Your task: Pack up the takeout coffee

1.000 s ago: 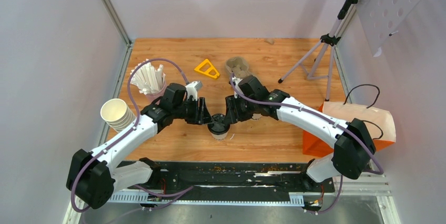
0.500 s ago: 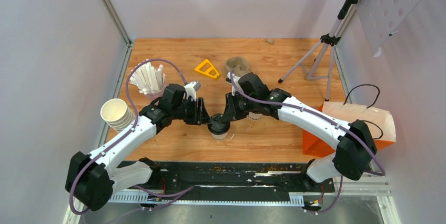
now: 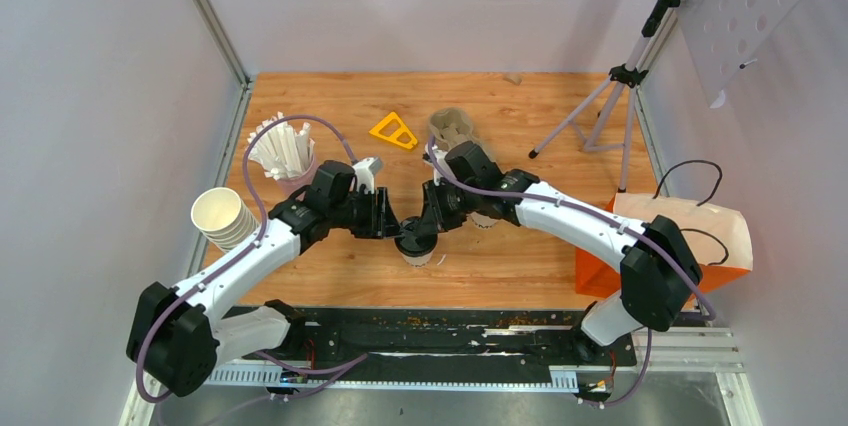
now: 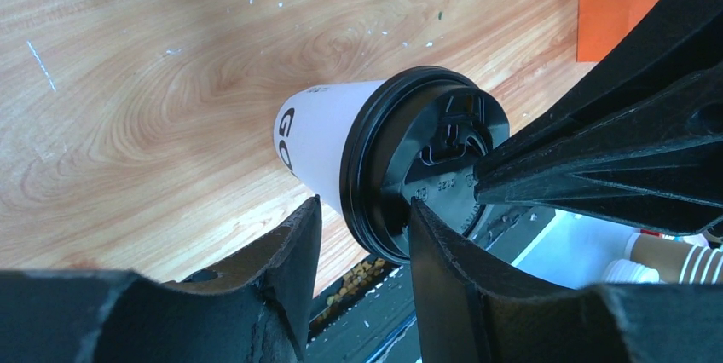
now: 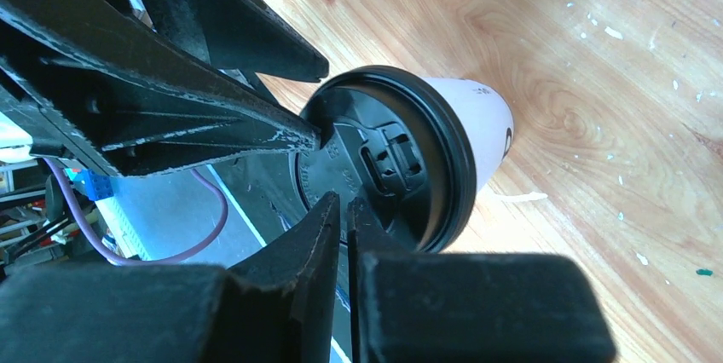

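A takeout coffee cup (image 3: 415, 246), white with a black lid (image 4: 426, 158), stands near the table's front middle. My left gripper (image 3: 397, 228) is open, its fingers (image 4: 298, 244) astride the lid's rim: one beside the cup wall with a sliver of wood showing, the other across the lid's top. From the right, my right gripper (image 3: 431, 223) is shut, with nothing between its fingertips (image 5: 334, 210), which rest on the lid's top (image 5: 384, 167). A second lidded cup (image 3: 487, 219) stands half hidden behind the right arm.
The grey-brown pulp carrier (image 3: 452, 128) and a yellow triangle (image 3: 394, 132) lie further back. A stack of lidless cups (image 3: 222, 218) and a holder of white sticks (image 3: 283, 151) are at the left. An orange bag (image 3: 690, 246) lies at the right, a tripod (image 3: 610, 106) behind it.
My right gripper's jaws have closed and its tips have come onto the lid, the arm shifting slightly left. The left gripper and the cup have stayed put.
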`<state>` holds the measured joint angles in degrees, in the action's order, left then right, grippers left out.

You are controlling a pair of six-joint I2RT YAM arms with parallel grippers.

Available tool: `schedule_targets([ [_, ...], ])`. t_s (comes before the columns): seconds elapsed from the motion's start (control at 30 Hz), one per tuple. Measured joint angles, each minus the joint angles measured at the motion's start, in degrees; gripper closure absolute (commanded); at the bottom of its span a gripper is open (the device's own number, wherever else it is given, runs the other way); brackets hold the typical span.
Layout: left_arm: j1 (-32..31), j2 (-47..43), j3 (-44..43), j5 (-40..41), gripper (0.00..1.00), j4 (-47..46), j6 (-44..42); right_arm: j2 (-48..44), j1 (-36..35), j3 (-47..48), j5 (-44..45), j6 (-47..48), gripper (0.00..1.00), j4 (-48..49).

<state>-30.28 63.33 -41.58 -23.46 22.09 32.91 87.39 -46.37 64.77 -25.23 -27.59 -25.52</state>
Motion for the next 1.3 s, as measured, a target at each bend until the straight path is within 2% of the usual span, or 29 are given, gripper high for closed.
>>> schedule_targets([
  [0.53,0.0,1.29,0.42,-0.87,0.53,-0.22,0.0,0.07,0.0,-2.16,0.07,0.02,0.89,1.29],
  [0.63,0.0,1.46,0.42,-1.31,0.53,-0.35,-0.09,0.07,0.0,-2.05,0.07,0.04,0.83,1.11],
  [0.83,0.0,1.7,0.42,-1.81,0.53,-0.5,-0.37,-0.04,-0.07,0.94,0.74,0.57,0.66,-1.92],
  [1.03,0.0,1.77,0.39,-2.01,0.53,-0.57,-0.9,-2.64,0.26,3.61,2.99,1.97,0.54,-3.3],
  [1.17,0.0,1.77,0.39,-2.08,0.54,-0.61,-1.27,-3.04,2.1,4.28,3.8,3.63,0.54,-4.04],
  [1.3,0.0,1.77,0.39,-2.19,0.54,-0.68,-1.36,-2.25,4.11,4.31,3.85,5.49,0.61,-4.96],
])
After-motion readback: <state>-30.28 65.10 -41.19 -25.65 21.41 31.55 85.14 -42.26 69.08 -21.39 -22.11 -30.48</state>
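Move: The lid on the takeout coffee cup has its middle about 3 cm to the right hand's left, 1 cm back and 2 cm below its nearly shut fingertips. From the same hand, the second lidded cup stands some 13 cm right and 7 cm ahead, its middle 6 cm lower, and the cup carrier lies roughly 24 cm ahead, 7 cm right and 12 cm below. From the left hand the lid is about 4 cm right, 1 cm back and slightly below. Down about 1 cm with its fingers nearly shut, the right hand presses on the near-right part of the lid and holds there briefly; then it opens to nearly half, comes off upwards about 4 cm and swings some 3 cm forward and 2 cm right, sinking slightly at the end. The left hand, half open with a fingertip on the lid's left edge, eases down just under 1 cm and stays. ##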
